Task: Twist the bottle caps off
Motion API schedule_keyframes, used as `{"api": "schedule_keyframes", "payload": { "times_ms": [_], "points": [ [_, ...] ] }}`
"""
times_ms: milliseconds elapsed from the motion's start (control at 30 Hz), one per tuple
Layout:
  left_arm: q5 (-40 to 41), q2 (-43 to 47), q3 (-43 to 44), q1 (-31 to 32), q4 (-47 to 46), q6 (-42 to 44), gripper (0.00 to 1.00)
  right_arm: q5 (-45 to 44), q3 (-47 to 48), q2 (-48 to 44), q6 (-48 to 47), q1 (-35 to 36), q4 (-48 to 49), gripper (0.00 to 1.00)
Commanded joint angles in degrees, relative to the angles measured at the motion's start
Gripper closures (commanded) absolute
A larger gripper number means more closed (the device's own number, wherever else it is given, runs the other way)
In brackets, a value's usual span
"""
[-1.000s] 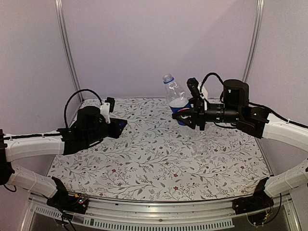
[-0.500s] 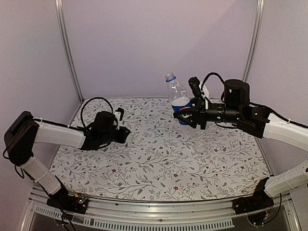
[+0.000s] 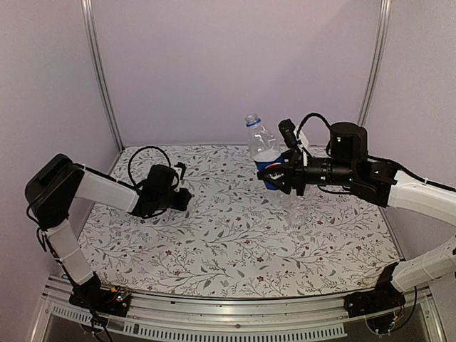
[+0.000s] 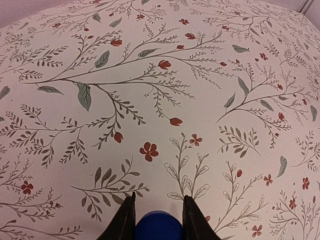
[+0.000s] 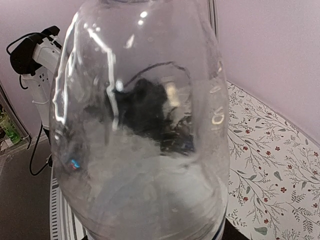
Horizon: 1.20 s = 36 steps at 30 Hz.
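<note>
In the left wrist view a solid blue bottle cap [image 4: 159, 227] sits pinched between the two black fingers of my left gripper [image 4: 159, 220], just above the floral cloth. From above, the left gripper [image 3: 184, 198] is low over the left part of the table. My right gripper [image 3: 276, 174] is shut on the blue-labelled band of a clear Pepsi bottle [image 3: 262, 146]. It holds the bottle in the air, tilted, neck up and to the left. The neck [image 3: 251, 120] shows no blue cap. The bottle [image 5: 145, 125] fills the right wrist view and hides the right fingers.
A floral cloth [image 3: 235, 242] covers the table. Pale walls with metal posts [image 3: 100, 71] close in the back and sides. An aluminium rail [image 3: 235, 313] runs along the front edge, with both arm bases on it.
The left arm has folded, its elbow risen, and its gripper with the blue cap has dropped closer to the cloth. The right gripper and bottle have barely shifted.
</note>
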<state>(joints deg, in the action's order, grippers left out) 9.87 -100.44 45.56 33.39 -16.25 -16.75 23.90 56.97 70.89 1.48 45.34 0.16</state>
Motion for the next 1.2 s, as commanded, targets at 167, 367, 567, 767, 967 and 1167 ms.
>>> {"api": "schedule_keyframes", "payload": {
  "times_ms": [167,367,567,767,967,1167],
  "points": [
    [-2.68,-2.97,-2.22,1.67,-5.08,0.17,0.83,-0.13,-0.11,1.60,0.27,-0.67,1.82,0.52],
    [-2.62,-4.37,-4.16,2.34,-6.25,-0.64,0.82,0.69,-0.10,3.11,0.54,-0.78,2.21,0.52],
    [-3.07,-4.82,-4.84,2.39,-7.40,-0.52,0.78,0.53,-0.10,4.22,0.72,-0.91,2.13,0.52],
    [-4.08,-2.56,-6.25,2.48,-6.69,-0.44,0.53,0.53,-0.10,4.64,0.55,-0.99,2.04,0.52],
    [-5.11,6.33,-7.05,2.94,-3.11,-1.57,0.33,0.52,-0.33,5.27,0.55,-1.13,2.38,0.52],
    [-13.37,19.48,-3.98,5.30,1.53,-2.35,0.29,3.06,-0.43,7.59,0.37,-1.21,3.11,0.52]
  ]
}}
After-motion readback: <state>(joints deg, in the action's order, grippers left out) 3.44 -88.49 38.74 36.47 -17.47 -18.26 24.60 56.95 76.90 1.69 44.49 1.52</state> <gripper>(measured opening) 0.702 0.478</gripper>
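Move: The left hand already holds the blue cap; its landing spot on the table is some 5 cm below and 3 cm back, 1 cm to the right. The clear bottle stands about 34 cm to the right and 6 cm back, its middle 5 cm higher than the hand. From the right hand, which holds the opened Pepsi bottle, the spot is some 12 cm ahead, 21 cm left and 30 cm below. Left hand takes cap 4 cm down and back, opens, releasing it, then rises 9 cm; right sinks 4 cm. ##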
